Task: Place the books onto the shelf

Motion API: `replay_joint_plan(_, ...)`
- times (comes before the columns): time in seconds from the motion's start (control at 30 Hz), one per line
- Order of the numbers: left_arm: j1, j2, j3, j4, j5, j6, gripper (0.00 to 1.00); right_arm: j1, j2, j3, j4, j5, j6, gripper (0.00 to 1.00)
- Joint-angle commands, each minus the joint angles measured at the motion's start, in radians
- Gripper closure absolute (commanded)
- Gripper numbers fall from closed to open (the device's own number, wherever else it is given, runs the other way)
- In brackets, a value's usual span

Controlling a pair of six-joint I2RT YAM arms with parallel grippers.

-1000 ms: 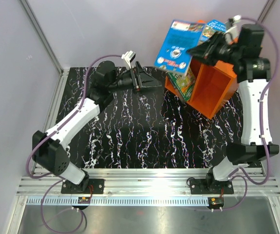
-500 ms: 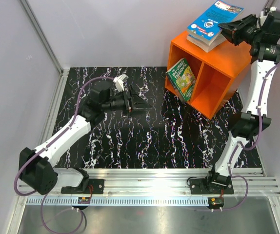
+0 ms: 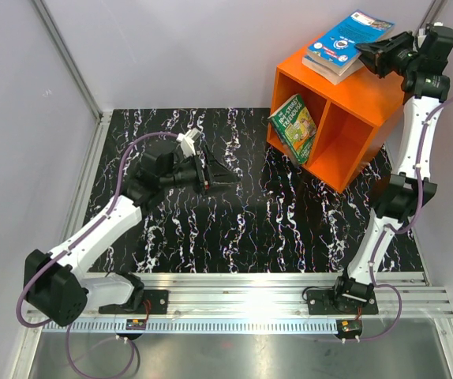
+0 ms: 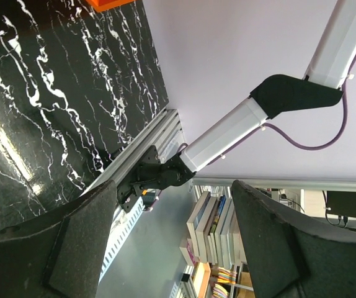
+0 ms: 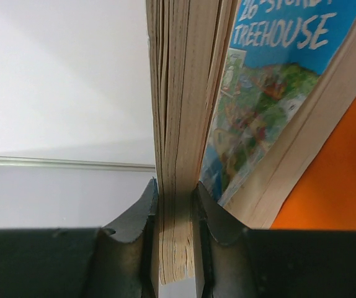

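The orange shelf (image 3: 345, 130) stands at the table's back right, its two compartments facing front-left. A green book (image 3: 293, 126) leans in the left compartment. On the shelf's top lies a blue book with a round emblem (image 3: 346, 35), over another book (image 3: 331, 69). My right gripper (image 3: 375, 55) is high up at the shelf's top, shut on the blue book's page edge (image 5: 177, 124). A blue Treehouse book (image 5: 271, 93) lies against it, outside the fingers, over orange shelf (image 5: 342, 186). My left gripper (image 3: 225, 175) hovers open and holding nothing over the black table (image 3: 211, 237).
An aluminium rail (image 3: 234, 288) runs along the near edge, with purple walls on three sides. The left wrist view looks sideways across the table (image 4: 41, 93) to the right arm (image 4: 240, 124) and some off-table books (image 4: 218, 226) between the open left gripper (image 4: 175, 248) fingers.
My right arm has brought one blue book onto the other, which already lay on the shelf's top. The left arm has drawn back toward the near left, its jaws a little wider.
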Motion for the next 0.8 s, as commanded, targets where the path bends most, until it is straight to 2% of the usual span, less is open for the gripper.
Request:
replay_joint_plan(0.0,0.002,-0.024,-0.005,0.025,-0.011,0.013,0.23,-0.005,0.022,0.043,0.081,0.001,0.0,1.0)
replay_joint_plan(0.27,0.004,0.014,-0.002,0.058,0.0,0.005,0.23,-0.005,0.027,0.011,0.042,0.034,-0.049,0.99)
replay_joint_plan(0.33,0.004,0.03,0.007,0.059,0.004,0.007,0.23,-0.005,0.033,0.013,0.039,0.039,-0.046,0.84)
replay_joint_plan(0.37,0.002,0.033,0.01,0.061,0.007,0.007,0.23,-0.005,0.035,0.011,0.041,0.039,-0.046,0.73)
replay_joint_plan(0.4,0.002,0.036,0.013,0.059,0.007,0.008,0.23,-0.005,0.036,0.014,0.036,0.039,-0.047,0.55)
replay_joint_plan(0.5,0.002,0.048,0.024,0.061,0.009,0.01,0.24,-0.005,0.036,0.014,0.019,0.041,-0.061,0.35)
replay_joint_plan(0.53,0.004,0.05,0.025,0.059,0.012,0.01,0.24,-0.007,0.033,0.016,0.012,0.045,-0.067,0.31)
replay_joint_plan(0.77,0.002,0.069,0.045,0.052,0.018,0.018,0.24,-0.033,0.001,-0.012,-0.071,0.047,-0.118,0.28)
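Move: About 6 cm ahead of the right hand, 6 cm to its left and 5 cm below lies the Treehouse book already on top of the shelf. The blue book pinched in the right fingers is tilted just over it, its middle some 6 cm ahead and 6 cm left. The green book leaning in the compartment is roughly 10 cm back, 20 cm left and 25 cm below. From the left hand the Treehouse book lies about 35 cm ahead, 36 cm right and 10 cm up. Lowering the held blue book onto the Treehouse book, the right hand sinks about 3.5 cm while easing 1.5 cm forward, its wrist tipping slightly downward. There it stops, and the fingers spread from their pinch on the page edge to wide open; the upper finger comes clear of the cover while the lower one stays close beside the pages as the hand stays by the books. ##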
